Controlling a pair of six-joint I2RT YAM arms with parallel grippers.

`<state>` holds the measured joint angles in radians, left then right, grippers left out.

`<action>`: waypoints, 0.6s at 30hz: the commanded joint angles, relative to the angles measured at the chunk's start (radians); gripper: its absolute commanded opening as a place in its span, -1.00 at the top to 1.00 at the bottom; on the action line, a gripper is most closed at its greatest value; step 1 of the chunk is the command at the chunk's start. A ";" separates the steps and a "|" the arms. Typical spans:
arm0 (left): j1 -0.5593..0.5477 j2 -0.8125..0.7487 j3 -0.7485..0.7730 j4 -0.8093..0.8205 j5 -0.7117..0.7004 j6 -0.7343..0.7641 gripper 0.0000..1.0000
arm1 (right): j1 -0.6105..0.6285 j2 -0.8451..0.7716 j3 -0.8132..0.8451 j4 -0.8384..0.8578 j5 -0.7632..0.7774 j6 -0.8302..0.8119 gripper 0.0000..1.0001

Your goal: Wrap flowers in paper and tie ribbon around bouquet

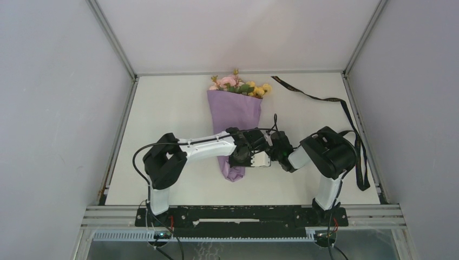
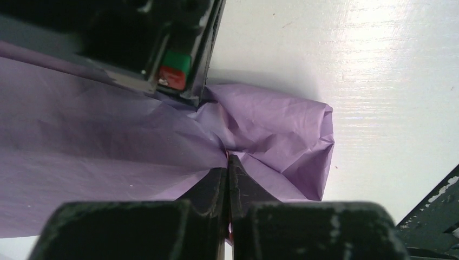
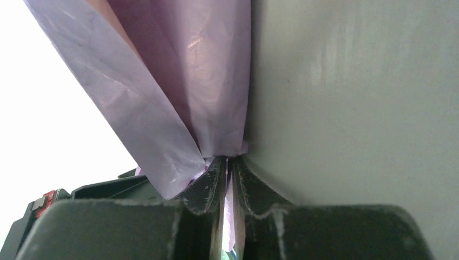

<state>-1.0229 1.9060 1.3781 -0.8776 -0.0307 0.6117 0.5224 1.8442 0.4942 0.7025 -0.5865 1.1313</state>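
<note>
The bouquet lies lengthwise on the white table, with the pink and yellow flowers (image 1: pixel 238 85) sticking out of the far, wide end of the purple paper (image 1: pixel 234 111) cone. Both grippers meet at the cone's narrow near part. My left gripper (image 2: pixel 228 162) is shut, pinching a crumpled fold of the paper (image 2: pixel 270 135) at its fingertips. My right gripper (image 3: pixel 228 162) is shut on a flap of the paper (image 3: pixel 178 97), and a strip shows between its fingers. The dark ribbon (image 1: pixel 325 99) lies loose on the table, running from beside the flowers past the right arm.
The ribbon's near end (image 1: pixel 364 181) trails along the table's right edge beside the right arm's elbow (image 1: pixel 330 151). Grey walls close in the table on three sides. The right gripper's body (image 2: pixel 162 49) sits close above the paper in the left wrist view.
</note>
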 commanded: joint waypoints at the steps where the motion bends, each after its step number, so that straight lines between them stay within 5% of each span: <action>1: -0.014 -0.001 -0.011 0.053 0.022 0.053 0.87 | -0.012 -0.069 -0.023 0.043 0.040 0.009 0.59; 8: -0.015 0.001 -0.042 0.067 0.008 0.071 0.86 | -0.121 -0.276 -0.024 -0.226 0.097 -0.163 0.27; 18: -0.016 0.008 -0.045 0.075 0.009 0.061 0.83 | -0.299 -0.261 0.155 -0.312 -0.010 -0.379 0.00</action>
<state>-1.0321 1.9114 1.3472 -0.8165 -0.0311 0.6624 0.2359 1.5784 0.5377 0.4049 -0.5659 0.8841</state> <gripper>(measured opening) 0.073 0.462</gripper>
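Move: The left fingers already pinch the gathered neck of the purple paper, its middle about 1 cm below their hand point; the paper's foot lies some 4 cm back of this hand, level sideways. From the right hand, low at the paper's right edge, that neck is about 2 cm back, 3 cm left and 1 cm up. The blossoms are some 23 cm ahead and 2 cm left of the right hand, and the ribbon's far end about 26 cm ahead and 10 cm right. Draw the right gripper off the paper's edge beside the neck, opening its fingers to nearly half: first right and up, then right and forward, about 9 cm right, 7 cm forward and 4.5 cm up in all, turning the wrist some 10 degrees clockwise. Keep the left fingers shut on the neck and let that hand sink about 1 cm. ##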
